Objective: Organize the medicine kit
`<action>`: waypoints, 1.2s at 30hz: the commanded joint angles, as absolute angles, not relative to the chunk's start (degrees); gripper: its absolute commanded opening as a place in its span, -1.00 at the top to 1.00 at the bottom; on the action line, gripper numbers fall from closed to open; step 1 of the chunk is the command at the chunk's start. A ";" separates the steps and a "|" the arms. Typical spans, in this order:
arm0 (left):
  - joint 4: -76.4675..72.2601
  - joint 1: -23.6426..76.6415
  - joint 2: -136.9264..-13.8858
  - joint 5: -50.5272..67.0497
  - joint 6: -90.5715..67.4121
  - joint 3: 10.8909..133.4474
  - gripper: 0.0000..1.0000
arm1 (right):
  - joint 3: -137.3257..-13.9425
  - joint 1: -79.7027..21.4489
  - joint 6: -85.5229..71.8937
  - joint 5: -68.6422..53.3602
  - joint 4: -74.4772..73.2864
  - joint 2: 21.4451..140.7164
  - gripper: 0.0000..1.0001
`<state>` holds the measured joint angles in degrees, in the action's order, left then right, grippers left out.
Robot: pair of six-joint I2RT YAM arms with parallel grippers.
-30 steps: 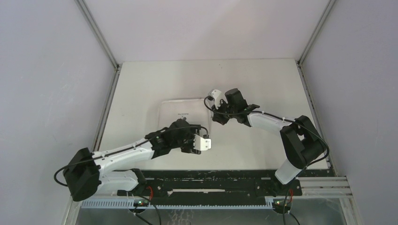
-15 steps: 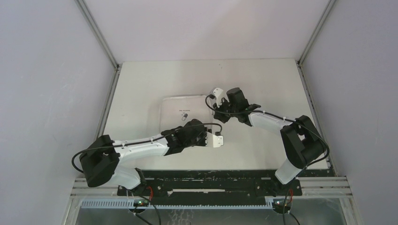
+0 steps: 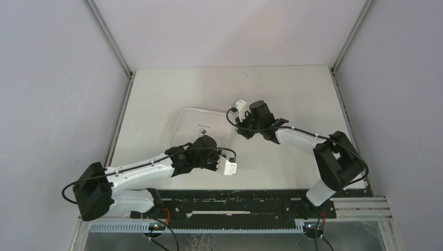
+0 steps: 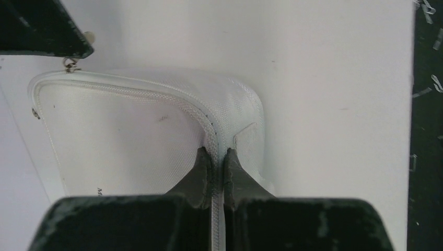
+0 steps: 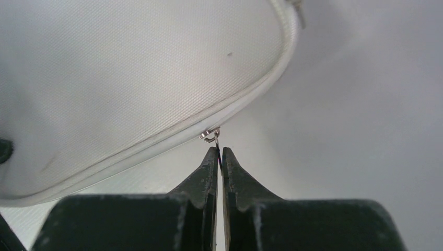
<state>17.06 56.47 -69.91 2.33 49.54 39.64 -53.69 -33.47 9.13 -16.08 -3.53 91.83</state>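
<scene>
The medicine kit (image 3: 201, 123), a white square soft case with its lid down, lies flat on the table. My left gripper (image 3: 208, 155) is shut on the kit's zip seam (image 4: 214, 133) at the near right corner, and its fingertips (image 4: 217, 154) pinch the raised edge. At the far right corner my right gripper (image 3: 241, 129) is shut on the small metal zip pull (image 5: 211, 135). Its tips (image 5: 220, 151) hold the pull's tab just off the kit's rim (image 5: 245, 99). The right gripper's black finger (image 4: 42, 26) also shows in the left wrist view's top left corner.
The white table (image 3: 292, 89) stretches behind and to the right of the kit. Grey walls (image 3: 57, 104) close in on three sides. A black rail (image 3: 235, 201) runs along the near edge by the arm bases.
My left gripper swung right, then came back left over the kit's near right corner and went from open to shut on the zip seam. The right gripper stayed shut in place.
</scene>
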 commanded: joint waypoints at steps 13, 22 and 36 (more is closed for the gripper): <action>38.71 56.82 -61.42 14.28 63.35 36.53 0.93 | -60.36 -31.32 12.31 -6.39 -5.14 92.16 1.00; 41.41 56.87 -60.81 16.32 69.19 36.20 0.93 | -66.12 -29.36 20.09 -16.44 -8.63 96.79 1.00; 41.02 56.78 -64.89 16.35 70.62 38.69 0.95 | -75.41 -29.44 28.45 -20.62 -14.37 102.39 1.00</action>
<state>32.95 56.12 -62.89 10.63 70.13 38.50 -71.66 -30.70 25.19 -21.63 -18.87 102.54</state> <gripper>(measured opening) 0.043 0.002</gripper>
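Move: The right hand already pinches the near zipper pull at the kit's right side; the other pull, at the far right corner, lies about 7 cm ahead and 3 cm left of it. The kit's middle is some 12 cm left, level with it, 3 cm lower. The left hand already grips the rim near the near right corner: the other pull is about 17 cm ahead and 4 cm right, the kit's middle 9 cm ahead, 7 cm left. Right drags its zipper pull about 4 cm forward towards the other, while left hauls the rim 5 cm back-left. ##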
